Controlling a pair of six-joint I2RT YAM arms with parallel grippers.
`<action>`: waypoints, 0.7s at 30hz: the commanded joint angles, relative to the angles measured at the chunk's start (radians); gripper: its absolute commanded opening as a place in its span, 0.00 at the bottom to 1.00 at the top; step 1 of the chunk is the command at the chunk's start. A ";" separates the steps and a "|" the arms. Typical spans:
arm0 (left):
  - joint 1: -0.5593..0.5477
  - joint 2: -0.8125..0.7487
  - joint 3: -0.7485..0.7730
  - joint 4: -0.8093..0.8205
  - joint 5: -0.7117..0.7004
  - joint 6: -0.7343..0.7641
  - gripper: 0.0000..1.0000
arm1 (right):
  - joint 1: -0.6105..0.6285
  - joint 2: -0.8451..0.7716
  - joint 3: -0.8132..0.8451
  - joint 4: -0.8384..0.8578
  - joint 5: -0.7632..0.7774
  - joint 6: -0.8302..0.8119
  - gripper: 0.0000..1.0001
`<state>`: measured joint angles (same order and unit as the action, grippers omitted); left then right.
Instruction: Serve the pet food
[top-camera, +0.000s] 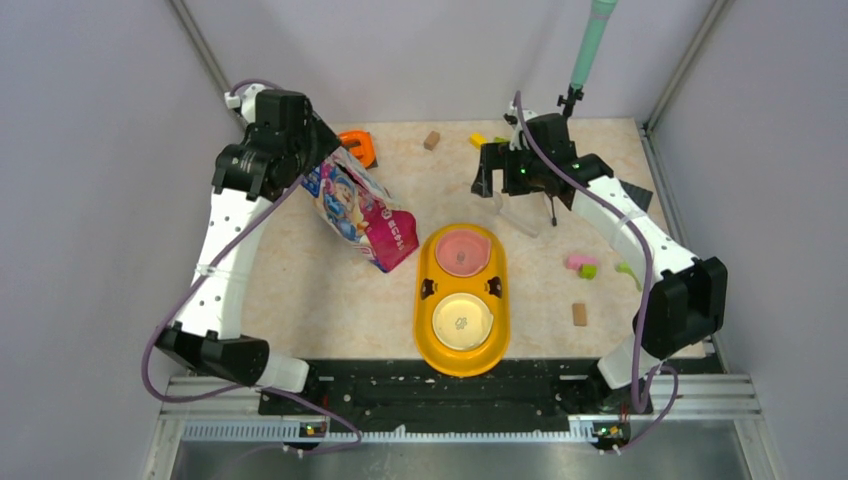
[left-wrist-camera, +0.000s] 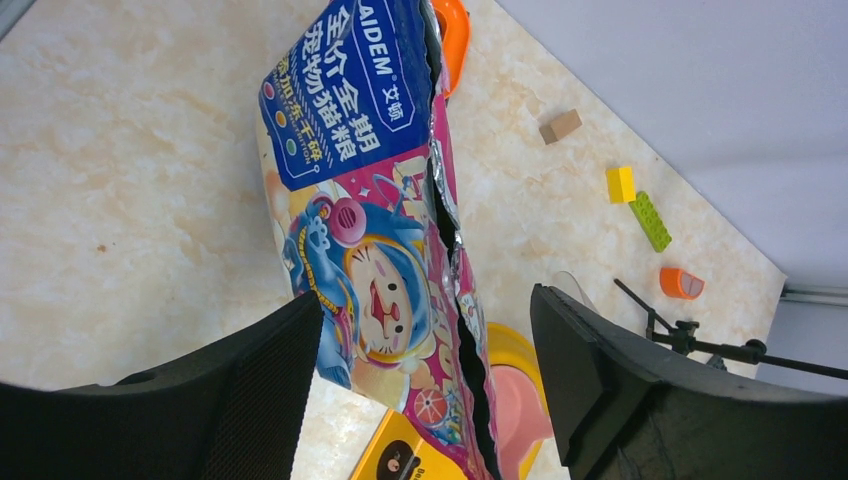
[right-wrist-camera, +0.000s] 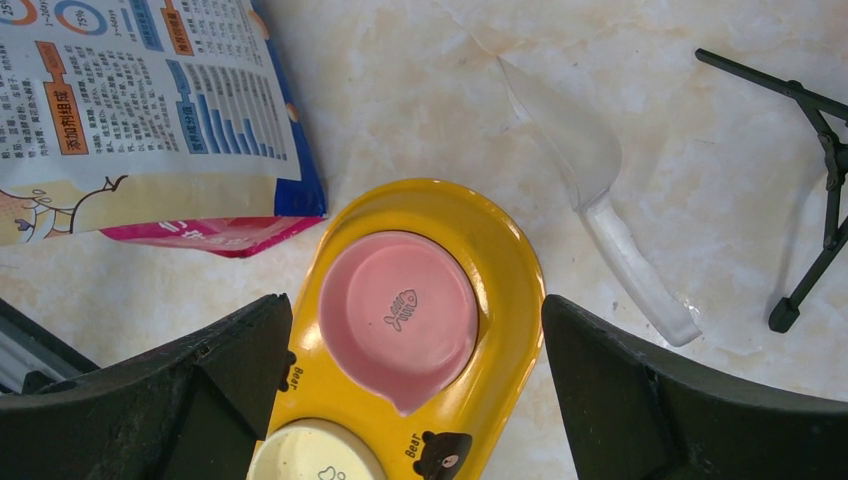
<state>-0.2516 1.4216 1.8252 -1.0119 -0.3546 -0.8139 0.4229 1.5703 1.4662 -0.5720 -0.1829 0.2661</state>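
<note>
The glossy magenta-and-blue cat food bag (top-camera: 362, 212) lies on the table left of the yellow double feeder (top-camera: 425, 318). Its torn top edge (left-wrist-camera: 447, 225) gapes as a dark slit; the pet food itself is hidden inside. My left gripper (left-wrist-camera: 428, 300) is open and straddles the bag, with a clear gap at the right finger (left-wrist-camera: 590, 370). My right gripper (right-wrist-camera: 416, 300) hangs open above the feeder's pink bowl (right-wrist-camera: 400, 312), which shows only a fish emblem. The cream bowl (top-camera: 462, 320) sits nearer the arm bases. A clear plastic scoop (right-wrist-camera: 625, 255) lies to the right of the feeder.
A black tripod (right-wrist-camera: 815, 130) carrying a teal pole (top-camera: 590, 45) stands at the back right. An orange toy (top-camera: 357, 147), a tan block (top-camera: 431, 140) and a yellow brick (top-camera: 478, 140) lie at the back. Pink and green toys (top-camera: 582, 265) and another tan block (top-camera: 579, 314) lie right of the feeder.
</note>
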 joint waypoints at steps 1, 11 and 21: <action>-0.005 0.072 -0.020 0.069 0.050 -0.039 0.81 | 0.014 -0.015 0.009 0.025 -0.019 0.017 0.97; -0.009 0.173 -0.037 0.044 0.024 0.016 0.03 | 0.028 0.003 0.021 0.014 -0.006 0.031 0.97; 0.177 0.146 0.145 0.047 0.466 0.562 0.00 | 0.028 -0.029 -0.019 0.008 0.024 0.027 0.97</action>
<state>-0.1997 1.6173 1.8080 -1.0054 -0.1284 -0.4858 0.4412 1.5757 1.4509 -0.5724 -0.1764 0.2905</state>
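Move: The pet food bag stands under the open left fingers, its long top seam facing up; its middle is about 4 cm to the right, 1 cm ahead and roughly 18 cm down. From that hand the orange ring lies some 21 cm ahead, 1 cm left, and the pink bowl 5 cm back, 21 cm right, both about 25 cm lower. From the idle right hand the bag is about 21 cm left, 3 cm back and 5 cm down. The left hand sinks about 9 cm onto the top of the pet food bag, reaching some 4 cm forward and 3 cm right on the way, while its fingers tip further down and shut on the bag's top seam. With the seam pinched, it stays at nearly that height and twists clockwise about 15 degrees, easing back and left by roughly a centimetre. ##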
